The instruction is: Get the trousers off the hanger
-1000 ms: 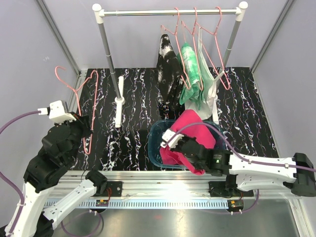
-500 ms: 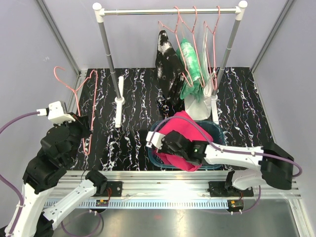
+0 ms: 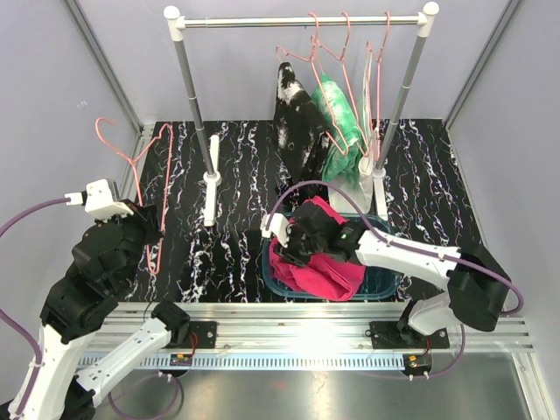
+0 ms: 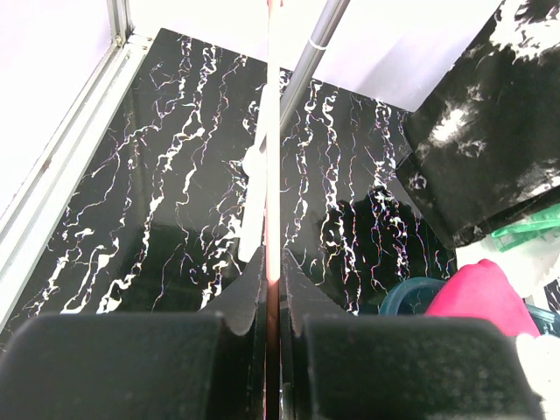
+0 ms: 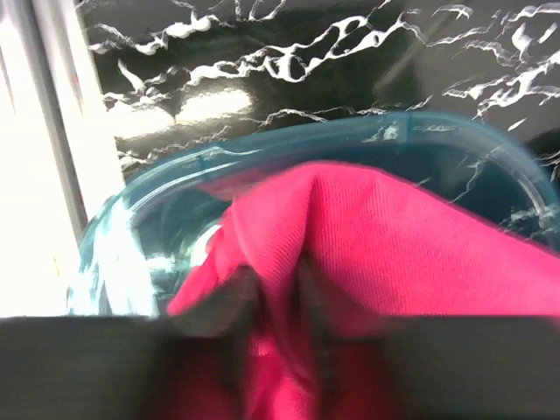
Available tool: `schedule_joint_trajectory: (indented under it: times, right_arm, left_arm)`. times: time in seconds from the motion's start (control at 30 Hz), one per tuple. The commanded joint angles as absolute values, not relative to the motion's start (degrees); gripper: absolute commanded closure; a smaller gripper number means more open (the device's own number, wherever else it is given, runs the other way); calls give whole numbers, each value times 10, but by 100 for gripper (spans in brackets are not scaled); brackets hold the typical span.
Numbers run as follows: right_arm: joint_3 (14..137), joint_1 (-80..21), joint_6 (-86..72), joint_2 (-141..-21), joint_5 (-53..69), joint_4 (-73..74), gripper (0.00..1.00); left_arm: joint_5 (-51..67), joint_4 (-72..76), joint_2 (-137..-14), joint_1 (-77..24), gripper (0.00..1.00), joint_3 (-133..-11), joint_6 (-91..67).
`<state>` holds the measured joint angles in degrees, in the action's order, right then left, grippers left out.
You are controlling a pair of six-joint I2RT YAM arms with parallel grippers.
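Observation:
The magenta trousers (image 3: 331,273) lie bunched in a blue tub (image 3: 378,287). My right gripper (image 3: 296,242) is over the tub's left part, opening around a fold of them. In the right wrist view the fold (image 5: 394,254) is between the slightly parted gripper (image 5: 278,289) jaws. The black trousers with white splashes (image 3: 296,122) and the green tie-dye trousers (image 3: 338,109) hang from pink hangers on the rack rail (image 3: 262,20). My left gripper (image 3: 150,229) at the far left is shut on an empty pink hanger (image 3: 166,166). The left wrist view shows the gripper (image 4: 272,267) holding its wire (image 4: 273,131).
Other empty pink hangers (image 3: 376,79) hang at the rail's right end. The rack's left post and white foot (image 3: 211,179) stand on the black marbled table. The tub rim (image 5: 262,144) is near the table's front edge. White cloth (image 3: 350,188) hangs behind the tub.
My right gripper has moved left and farther over the tub with the magenta trousers, which now sit lower in it. The hanging garments and hangers have swung. The left arm has not moved.

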<state>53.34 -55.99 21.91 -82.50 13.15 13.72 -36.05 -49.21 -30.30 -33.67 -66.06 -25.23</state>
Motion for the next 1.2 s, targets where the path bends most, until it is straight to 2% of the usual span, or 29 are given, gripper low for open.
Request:
schedule_joint_trajectory:
  times: [0.0, 0.07, 0.1, 0.2, 0.27, 0.33, 0.37, 0.4, 0.53, 0.67, 0.83, 1.0, 1.17]
  right_arm:
    - [572, -541, 163, -787, 197, 195, 52]
    - [555, -541, 115, -737, 207, 159, 33]
    - [546, -541, 96, -719, 200, 143, 8]
    - [506, -541, 34, -644, 173, 97, 3]
    - [492, -541, -20, -588, 146, 83, 1]
    - [472, -541, -74, -551, 43, 84, 1]
    - [468, -541, -149, -523, -11, 100, 1]
    - [470, -541, -184, -513, -101, 121, 1]
    - [476, -541, -376, -487, -251, 287, 0]
    - [440, -541, -548, -456, -285, 354, 1]
    - [398, -541, -632, -453, -321, 413, 1]
    - [382, -539, -687, -546, -334, 418, 1]
    - [392, -522, -643, -739, -263, 317, 0]
  left_arm:
    - [-366, -455, -301, -337, 100, -668, -243]
    - [-367, -455, -302, -337, 100, -667, -242]
    - [-367, -454, -302, -337, 100, -665, -241]
    - [-366, -456, -305, -337, 100, -671, -239]
    - [-368, -456, -305, -337, 100, -672, -236]
    - [-371, -460, -301, -337, 100, -675, -234]
    - [-373, -461, -302, -337, 100, -677, -233]
    - [-373, -463, -302, -337, 100, -677, -233]
    - [-371, -461, -302, -337, 100, -679, -236]
    - [-364, -461, -307, -337, 100, -684, -237]
    - [-364, -462, -308, -337, 100, -686, -235]
    - [-359, -459, -306, -337, 100, -682, -236]
    - [-352, -454, -308, -337, 100, -679, -239]
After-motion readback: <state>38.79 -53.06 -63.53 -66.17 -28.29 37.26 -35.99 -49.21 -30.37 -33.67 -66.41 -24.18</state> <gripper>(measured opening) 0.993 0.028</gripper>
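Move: The right fingers are only just starting to part, still on the left end of the red trousers. The trousers' middle lies about 9 cm to the right, 2 cm back and some 5 cm down, and the basket's middle about 12 cm right, level fore and aft, 5 cm down. The black trousers hang roughly 23 cm ahead and 3 cm right, the green garment 23 cm ahead and 11 cm right, both some 20 cm higher. From the left hand, the red trousers lie about 36 cm right, 1 cm back and 28 cm below. The right hand opens its fingers wide, letting go of the red trousers' left end, and lifts some 14 cm clear, drawing back slightly at first. It then arcs right over the basket and sinks again, fingers still wide, to about 16 cm right of and 4 or 5 cm lower than where it let go, the wrist having turned some 90 degrees clockwise, so that the open fingers come down close to the right part of the cloth. ##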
